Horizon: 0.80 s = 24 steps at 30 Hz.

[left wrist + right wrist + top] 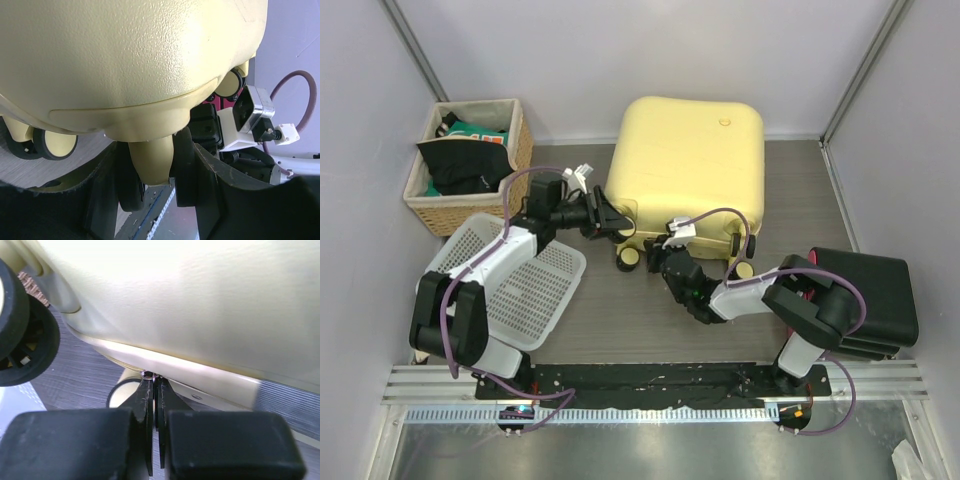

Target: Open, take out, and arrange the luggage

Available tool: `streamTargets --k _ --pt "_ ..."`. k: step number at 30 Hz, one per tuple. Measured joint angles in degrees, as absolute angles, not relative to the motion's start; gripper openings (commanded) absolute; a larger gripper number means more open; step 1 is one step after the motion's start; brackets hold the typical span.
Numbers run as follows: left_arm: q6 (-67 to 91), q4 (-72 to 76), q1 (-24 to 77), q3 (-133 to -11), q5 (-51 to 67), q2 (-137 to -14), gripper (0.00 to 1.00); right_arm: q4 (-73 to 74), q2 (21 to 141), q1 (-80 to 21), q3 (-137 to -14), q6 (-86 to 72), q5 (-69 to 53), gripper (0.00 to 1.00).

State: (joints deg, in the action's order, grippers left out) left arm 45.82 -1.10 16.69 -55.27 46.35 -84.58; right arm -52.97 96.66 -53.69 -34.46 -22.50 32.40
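Note:
The pale-yellow luggage (690,160) lies flat and closed at the back middle of the table, its caster wheels (626,260) facing the arms. My left gripper (618,222) is at its near-left corner. In the left wrist view its fingers (184,170) clamp either side of a yellow wheel leg (151,160) under the shell (130,60). My right gripper (667,262) is at the near edge. In the right wrist view it (155,379) is shut on a thin black zipper pull with a small metal ring (148,374), right against the luggage's seam (165,362).
A wicker basket (515,150) holding dark and green items stands at the back left. A white plastic mesh basket (520,290) lies under my left arm. A black hard case (875,290) sits at the right by my right arm. Grey walls close in the sides.

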Motion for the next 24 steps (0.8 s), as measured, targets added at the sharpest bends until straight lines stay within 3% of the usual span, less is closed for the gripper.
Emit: streamTargets --k 24 --pt "41.98 -3.36 12.27 -55.44 45.87 -83.18 0.00 -22.13 72.58 -50.00 -25.58 -24.01 48.12 0.01"
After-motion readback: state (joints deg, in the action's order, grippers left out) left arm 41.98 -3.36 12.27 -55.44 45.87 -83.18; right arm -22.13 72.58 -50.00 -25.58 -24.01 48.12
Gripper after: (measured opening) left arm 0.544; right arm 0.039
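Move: The right hand already grips the zip pull on the yellow suitcase's near side. The right upper wheel, towards which it goes, lies about 23 cm to this hand's right, level ahead, some 4 cm higher; the right lower wheel is about 23 cm right, 6 cm back and 5 cm below, and the grey tag about 5 cm right. From the left hand, closed on the left upper wheel, the zip pull lies roughly 11 cm right, 4 cm back and 8 cm below. Right hand drags the pinched zip pull about 14 cm right along the seam; left keeps its wheel, easing left. ##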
